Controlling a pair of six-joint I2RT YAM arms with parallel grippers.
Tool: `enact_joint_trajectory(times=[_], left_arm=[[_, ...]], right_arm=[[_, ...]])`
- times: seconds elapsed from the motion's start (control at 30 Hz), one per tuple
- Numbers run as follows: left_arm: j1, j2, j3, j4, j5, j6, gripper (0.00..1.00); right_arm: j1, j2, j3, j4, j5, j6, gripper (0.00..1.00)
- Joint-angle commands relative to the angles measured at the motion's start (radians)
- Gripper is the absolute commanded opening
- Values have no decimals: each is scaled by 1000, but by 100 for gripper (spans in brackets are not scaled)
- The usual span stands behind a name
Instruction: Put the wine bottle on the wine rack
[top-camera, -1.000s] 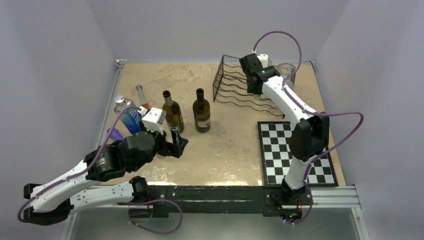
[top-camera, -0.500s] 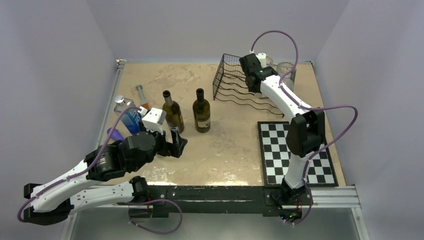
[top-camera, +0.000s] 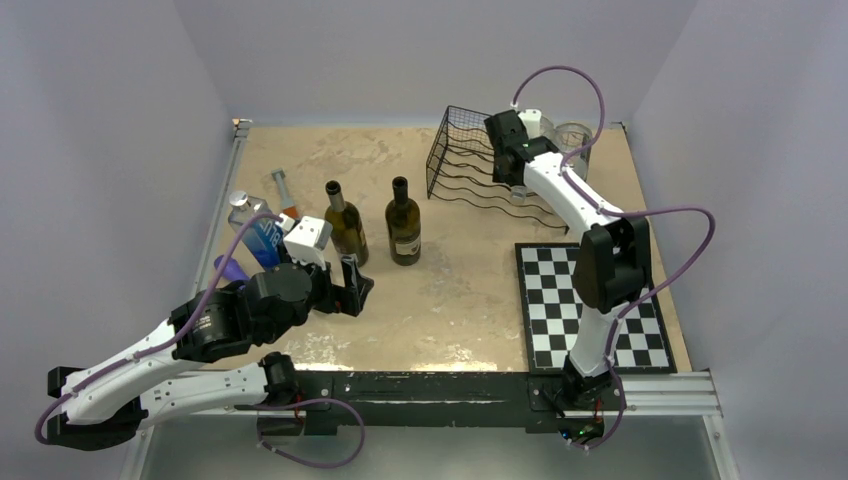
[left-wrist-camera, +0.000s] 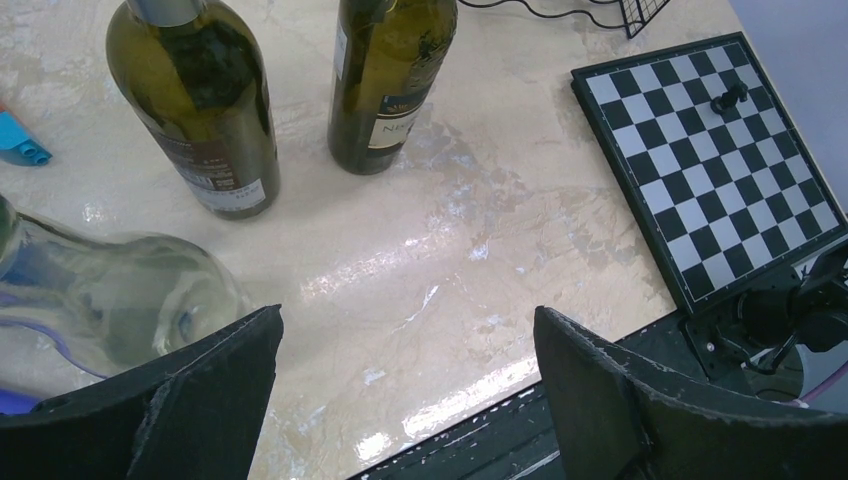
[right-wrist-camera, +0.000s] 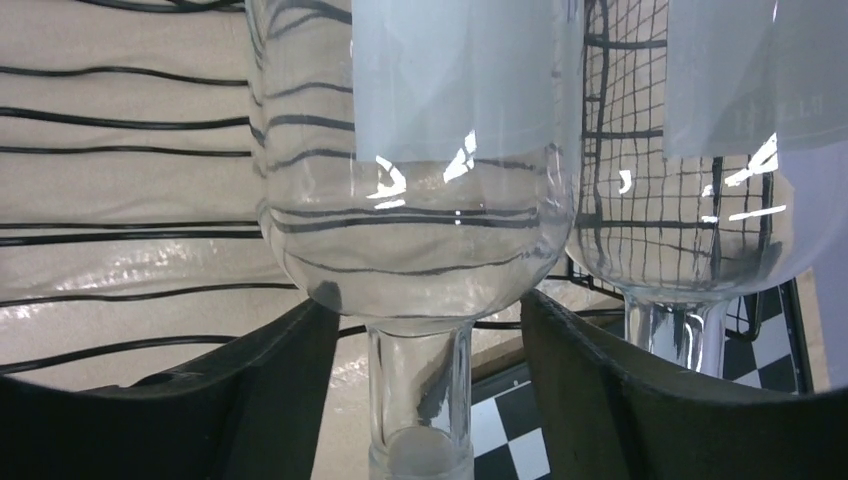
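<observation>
The black wire wine rack (top-camera: 470, 165) stands at the back of the table, its wavy wires (right-wrist-camera: 120, 180) showing in the right wrist view. A clear glass wine bottle (right-wrist-camera: 420, 150) lies on it, neck toward the camera. My right gripper (right-wrist-camera: 425, 400) is open around that neck, with a gap on each side between glass and fingers (right-wrist-camera: 250, 400). In the top view the right gripper (top-camera: 510, 172) sits over the rack. My left gripper (left-wrist-camera: 405, 390) is open above bare table, near two upright dark green wine bottles (left-wrist-camera: 200, 110) (left-wrist-camera: 390, 80).
A second clear bottle (right-wrist-camera: 720, 150) lies on the rack to the right. A chessboard (top-camera: 580, 310) lies front right. A blue-labelled bottle (top-camera: 258, 235), a small orange-ended tool (top-camera: 285, 195) and a clear bottle (left-wrist-camera: 110, 300) crowd the left side by my left arm.
My right gripper has opened off the clear bottle's neck, which now rests on the rack. The left arm has stayed put.
</observation>
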Motion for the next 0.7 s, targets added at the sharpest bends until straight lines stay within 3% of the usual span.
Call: enact_joint_trajectory(times=[0.0,0.2,0.27,0.67], left_arm=[[5,-8,28,8,-11,-18,99],[5,-22,31,-1,-20,-17,99],[5,-29,38,-4,-26,-13,99],[5,-58,139,-7,-25,100,99]], right_arm=[[-9,-66,5,115,21,23,73],[-9,-162,-1,119,-37,-4,84],[-8,-249,-47,213,-96,-76,90],[58,-504,1,104,-723,-372,98]])
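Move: The nearer dark wine bottle stands about 28 cm left of the right hand and 12 cm back, its middle slightly lower; the second one is some 12 cm farther left. At the right fingers, the clear bottle's middle is about 4 cm ahead; another clear bottle lies roughly 10 cm to the hand's right. From the left hand, the nearer wine bottle is some 19 cm ahead, 12 cm right and 13 cm lower. Fingers opening fully, the right hand rises about 19 cm off the clear bottle, then back and left. ##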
